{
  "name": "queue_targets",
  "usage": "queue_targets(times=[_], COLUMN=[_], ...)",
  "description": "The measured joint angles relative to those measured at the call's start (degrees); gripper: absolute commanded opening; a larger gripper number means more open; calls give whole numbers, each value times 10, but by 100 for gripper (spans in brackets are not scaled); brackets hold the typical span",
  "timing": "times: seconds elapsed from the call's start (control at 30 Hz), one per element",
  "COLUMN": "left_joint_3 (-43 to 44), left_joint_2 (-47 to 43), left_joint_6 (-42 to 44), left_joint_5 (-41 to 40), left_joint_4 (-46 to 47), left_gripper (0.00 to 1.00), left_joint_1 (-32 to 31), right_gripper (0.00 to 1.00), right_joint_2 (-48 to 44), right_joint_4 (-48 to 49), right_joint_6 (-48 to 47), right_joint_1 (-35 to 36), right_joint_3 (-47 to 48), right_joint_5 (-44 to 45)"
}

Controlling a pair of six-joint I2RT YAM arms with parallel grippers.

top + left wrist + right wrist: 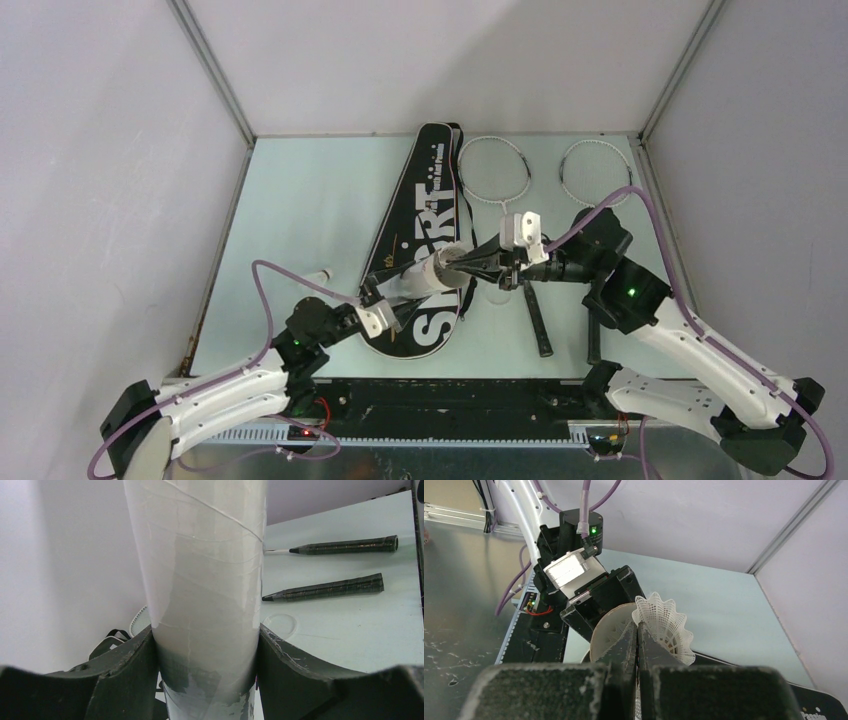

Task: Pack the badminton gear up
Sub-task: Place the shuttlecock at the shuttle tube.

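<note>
My left gripper (398, 292) (206, 630) is shut on the long white tube (436, 271) (200, 570), holding it by its lower end above the black bag (425, 205) lettered "SPORT". The tube's open mouth (610, 628) faces my right gripper (472, 262) (637, 626). That gripper is shut on the mesh skirt of a white shuttlecock (666, 626), held right at the mouth. Two silver rackets lie to the right, with heads (495, 168) (597, 172) at the back and black handles (345, 545) (325, 587) nearer the front.
A clear round lid (280, 625) lies on the table beside the bag. A small white object (322, 272) sits left of the bag. Grey walls close in the table on three sides, and a black rail (450, 395) runs along the front.
</note>
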Motion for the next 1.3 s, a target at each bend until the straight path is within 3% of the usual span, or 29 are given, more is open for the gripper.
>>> queue_targets(times=[0.1,0.2,0.27,0.43,0.57,0.63,0.9,1.3], left_joint_3=[0,0,0,0,0,0,0,0], left_joint_2=[-2,-2,2,10,21,23,24,24], left_joint_6=[0,0,0,0,1,1,6,11], left_joint_5=[0,0,1,4,7,11,18,22], left_joint_4=[-1,-1,-1,4,13,14,14,12], left_gripper=[51,51,51,51,51,51,51,51], left_joint_1=[0,0,0,0,0,0,0,0], right_gripper=[17,42,53,67,83,97,99,99], right_joint_2=[0,0,0,-11,-34,-47,-68,-50], right_joint_4=[-1,-5,-8,-18,-17,-17,-18,-102], right_joint_6=[12,25,30,42,45,46,66,70], right_joint_1=[2,4,4,4,4,4,5,5], right_joint_3=[1,1,1,1,1,1,3,6], right_joint_5=[3,1,0,-4,0,10,125,277])
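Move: My right fingers, pointing left, still pinch the shuttlecock's skirt at the mouth of the shuttle tube. The mouth's middle is about 2 cm back, 1 cm left and 3 cm below that hand. Some 36 cm down on the table lie a clear ring, about 8 cm ahead and 14 cm right, a racket grip, roughly 1 cm ahead and 24 cm right, and the bag, about 27 cm ahead and 4 cm left. From my left hand, which grips the tube, the mouth lies level front to back, about 10 cm right and 13 cm up. I let go of the shuttlecock at the tube's mouth, spreading my right fingers from shut to wide open while the hand eases back nearly 2 cm. Then I draw it off to the right about 5 cm, lifting some 3 cm clear, and swing it forward about 7 cm past the mouth, turning clockwise nearly 30 degrees and sinking again. My left hand keeps its grip on the tube, almost still. ##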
